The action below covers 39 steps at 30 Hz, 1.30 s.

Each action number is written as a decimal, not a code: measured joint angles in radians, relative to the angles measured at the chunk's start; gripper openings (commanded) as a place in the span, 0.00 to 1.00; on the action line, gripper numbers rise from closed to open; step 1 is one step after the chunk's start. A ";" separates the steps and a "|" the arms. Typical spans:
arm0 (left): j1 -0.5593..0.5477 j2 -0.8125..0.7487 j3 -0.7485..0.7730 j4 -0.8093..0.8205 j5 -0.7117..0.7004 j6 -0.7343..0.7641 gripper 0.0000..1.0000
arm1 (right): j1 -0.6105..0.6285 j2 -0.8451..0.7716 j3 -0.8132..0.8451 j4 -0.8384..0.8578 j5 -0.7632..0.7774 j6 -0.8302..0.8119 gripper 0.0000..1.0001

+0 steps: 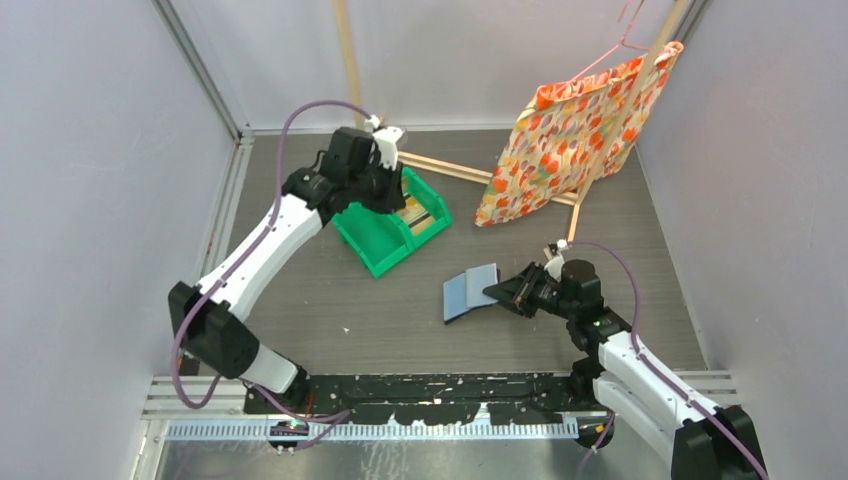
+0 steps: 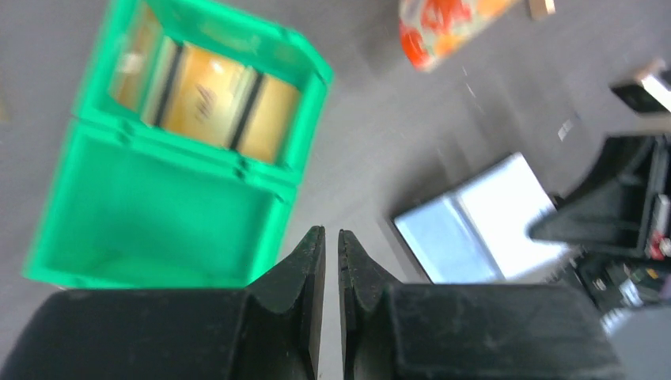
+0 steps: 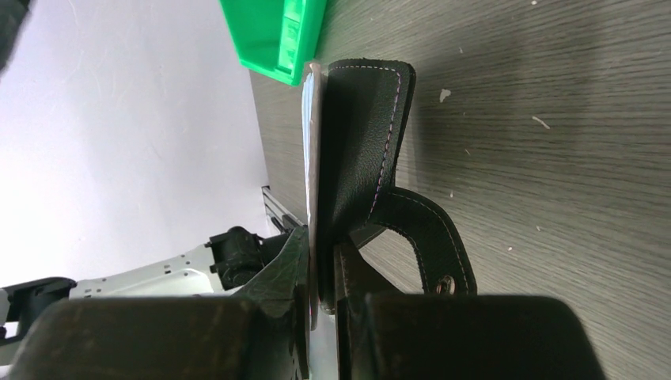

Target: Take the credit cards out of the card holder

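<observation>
The card holder (image 1: 470, 291) lies open near the table's middle, grey-blue pockets up, and its dark leather outside (image 3: 364, 142) faces the right wrist view. My right gripper (image 1: 502, 292) (image 3: 320, 237) is shut on its right edge, holding that side lifted. Several golden-tan credit cards (image 1: 422, 213) (image 2: 207, 93) lie in the right compartment of the green bin (image 1: 375, 240). My left gripper (image 1: 385, 192) (image 2: 331, 233) hovers above the bin. Its jaws are shut to a thin slit with nothing between them. The holder (image 2: 475, 222) shows pale blue below it.
The green bin's (image 2: 158, 229) other compartment holds nothing. An orange flowered cloth (image 1: 570, 140) hangs from a pink hanger on a wooden frame (image 1: 450, 168) at the back right. Grey walls close both sides. The bin's corner (image 3: 273, 39) lies just beyond the holder.
</observation>
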 measured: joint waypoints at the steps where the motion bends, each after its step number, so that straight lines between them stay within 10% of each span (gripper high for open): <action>1: -0.005 -0.027 -0.039 0.003 0.016 -0.022 0.14 | 0.000 0.002 0.001 -0.005 -0.002 -0.006 0.03; 9: -0.149 -0.180 -0.388 0.028 0.095 -0.241 0.15 | -0.001 0.091 0.076 -0.282 0.090 -0.164 0.57; 17: -0.375 -0.148 -0.517 0.237 0.107 -0.468 0.15 | -0.002 0.020 0.166 -0.564 0.294 -0.263 0.59; 29: -0.416 -0.035 -0.607 0.433 -0.003 -0.634 0.16 | -0.001 -0.109 0.174 -0.592 0.252 -0.291 0.60; 39: -0.450 0.027 -0.705 0.604 -0.037 -0.697 0.16 | 0.003 0.179 0.190 -0.447 0.111 -0.335 0.60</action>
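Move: The card holder, half open and tilted up in the right fingers, lies about 12 cm back from the left hand, 14 cm to its right and 17 cm below. From the left hand the green box is some 5 cm ahead, 3 cm left and 22 cm down. The holder's middle is about 4 cm left of the right hand, 1 cm ahead and 3 cm lower; from there the box is roughly 17 cm ahead, 20 cm left and 8 cm down. Let the right hand lower the card holder, spread its fingers wide to release it, and roll about 25 degrees, left side dipping, as it slides right; ease it up and back left, then down, just above the holder's right part. Meanwhile bring the nearly shut left gripper back some 17 cm, then right and down to the holder's left page, tipping down about 30 degrees. ##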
